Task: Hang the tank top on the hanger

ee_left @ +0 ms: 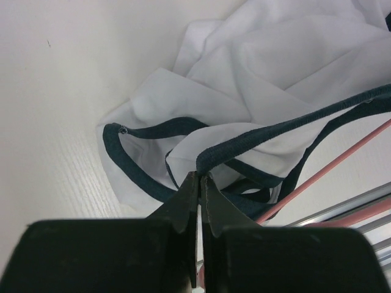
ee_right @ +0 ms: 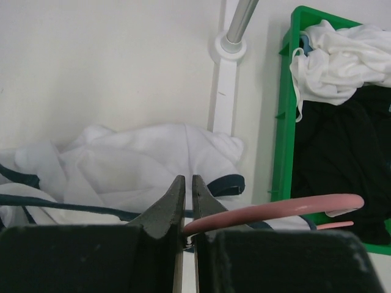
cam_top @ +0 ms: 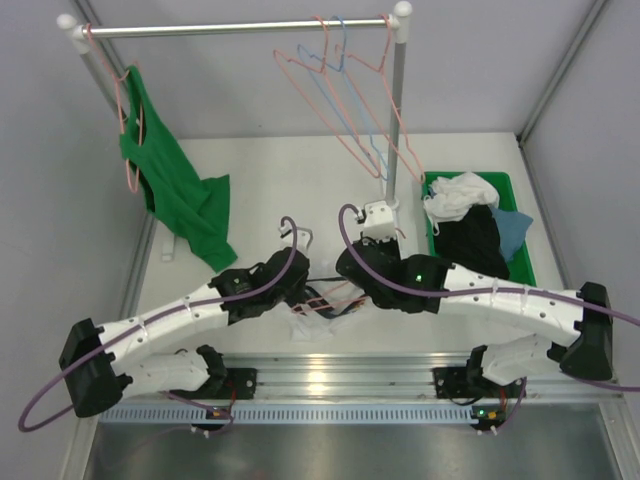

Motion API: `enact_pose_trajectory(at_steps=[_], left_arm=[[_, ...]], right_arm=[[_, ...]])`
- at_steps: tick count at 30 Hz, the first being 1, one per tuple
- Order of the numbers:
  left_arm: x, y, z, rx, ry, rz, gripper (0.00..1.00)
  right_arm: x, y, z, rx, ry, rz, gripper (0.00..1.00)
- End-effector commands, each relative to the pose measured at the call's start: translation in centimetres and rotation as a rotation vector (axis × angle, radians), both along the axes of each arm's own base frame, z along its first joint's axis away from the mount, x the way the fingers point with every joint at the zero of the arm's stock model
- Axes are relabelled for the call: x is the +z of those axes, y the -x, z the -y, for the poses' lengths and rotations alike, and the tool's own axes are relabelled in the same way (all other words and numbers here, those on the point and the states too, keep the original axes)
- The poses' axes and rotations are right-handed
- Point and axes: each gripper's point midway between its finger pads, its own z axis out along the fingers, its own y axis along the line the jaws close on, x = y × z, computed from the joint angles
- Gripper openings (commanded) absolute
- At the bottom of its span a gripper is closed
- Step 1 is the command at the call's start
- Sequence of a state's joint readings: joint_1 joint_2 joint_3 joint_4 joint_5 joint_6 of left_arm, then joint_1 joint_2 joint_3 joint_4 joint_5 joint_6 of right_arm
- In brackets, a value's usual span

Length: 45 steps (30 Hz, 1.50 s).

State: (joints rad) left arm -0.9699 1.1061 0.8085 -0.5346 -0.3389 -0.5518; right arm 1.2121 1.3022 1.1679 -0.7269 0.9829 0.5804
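Observation:
The white tank top (ee_left: 256,67) with navy trim (cam_top: 312,325) lies crumpled on the table between my two arms. My left gripper (ee_left: 200,175) is shut on a navy strap of it, pinched at the fingertips. A salmon-pink hanger (ee_right: 281,210) lies low over the cloth, and my right gripper (ee_right: 188,179) is shut on its wire near the finger bases. The same pink wire (ee_left: 342,157) runs under the straps in the left wrist view. From above, both grippers are mostly hidden by the arms over the shirt (cam_top: 335,297).
A green tank top (cam_top: 180,190) hangs on a pink hanger at the left of the rail (cam_top: 240,28). Spare pink and blue hangers (cam_top: 345,90) hang at its right end. A green bin (cam_top: 470,176) of clothes sits right of the rack post base (ee_right: 226,49).

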Motion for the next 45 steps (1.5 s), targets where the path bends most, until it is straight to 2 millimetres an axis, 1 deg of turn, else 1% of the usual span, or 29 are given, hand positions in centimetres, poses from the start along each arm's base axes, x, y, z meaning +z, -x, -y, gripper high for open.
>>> enact_pose_trajectory(at_steps=[1,6,11,19,24,27,30,31,32,33,36,37,44,45], left_arm=[[0.3,0.5,-1.2,0.023,0.005,0.009,0.0],[0.0,1.2,-2.0,0.025,-0.004,-0.008,0.0],[0.5,1.6,-2.5,0.024,0.005,-0.003,0.0],[2.1,2.0,-2.2,-0.007,0.032,0.0,0.0],[1.7,2.3,-2.5,-0.026,0.0,-0.018,0.0],[2.0,2.6,-2.2,-0.043,0.013,-0.027,0.0],[3.0,2.4,-1.9,-0.048,0.033,-0.014,0.0],[4.0,2.3,-1.7,-0.053,0.051,0.002,0.0],[4.5,2.2,-1.4,-0.06,0.06,0.007,0.0],[5.5,2.0,-1.1,-0.063,0.078,0.022,0.0],[6.4,1.6,-0.4,-0.08,0.082,0.028,0.0],[6.9,1.4,0.2,-0.087,0.085,0.029,0.0],[8.3,0.5,2.0,-0.116,0.094,0.037,0.0],[8.8,0.3,2.3,-0.117,0.103,0.042,0.0]], right_arm=[[1.8,-0.7,0.8,-0.069,-0.015,0.036,0.0],[1.8,-1.0,1.5,-0.102,-0.014,0.029,0.0],[1.8,-1.3,2.3,-0.134,-0.015,0.025,0.0],[1.6,-1.5,3.2,-0.17,-0.012,0.021,0.0],[1.5,-1.6,3.8,-0.189,-0.02,0.018,0.0],[1.4,-1.7,4.1,-0.197,-0.022,0.017,0.0],[1.4,-1.7,4.1,-0.197,-0.018,0.014,0.0],[1.3,-1.8,4.0,-0.197,-0.02,0.013,0.0],[1.3,-1.8,4.0,-0.196,-0.022,0.011,0.0],[1.3,-1.7,3.9,-0.195,-0.023,0.009,0.0],[1.3,-1.7,3.6,-0.189,-0.036,0.003,0.0],[1.4,-1.8,3.5,-0.186,-0.042,0.003,0.0],[2.3,-2.0,2.7,-0.18,-0.079,0.011,0.0],[2.3,-2.1,2.6,-0.179,-0.078,0.011,0.0]])
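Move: The hanger's left end, which the held tank top strap has to pass around, lies roughly 3 cm behind the left fingertips, about level left to right and some 2 cm above them. The tank top's body lies about 12 cm to the left hand's right, 1 cm ahead and 9 cm below. From the right hand, which keeps the hanger by its neck, that end is some 20 cm left, 13 cm back and 7 cm lower; the rack foot is about 10 cm ahead and 2 cm right, and the green basket 25 cm right and 2 cm ahead, both some 19 cm down. Still pinching the dark-edged strap, the left hand draws it back and to the left around the hanger's left end, nearly 3 cm each way, then lifts it about 6 cm while swinging back to the right and a little forward, to bring the strap over that end. Meanwhile the right hand keeps its grip on the hanger and carries it about 3.5 cm to the right and slightly forward, turning some 10 degrees clockwise, then all but holds still as the left hand lifts. ##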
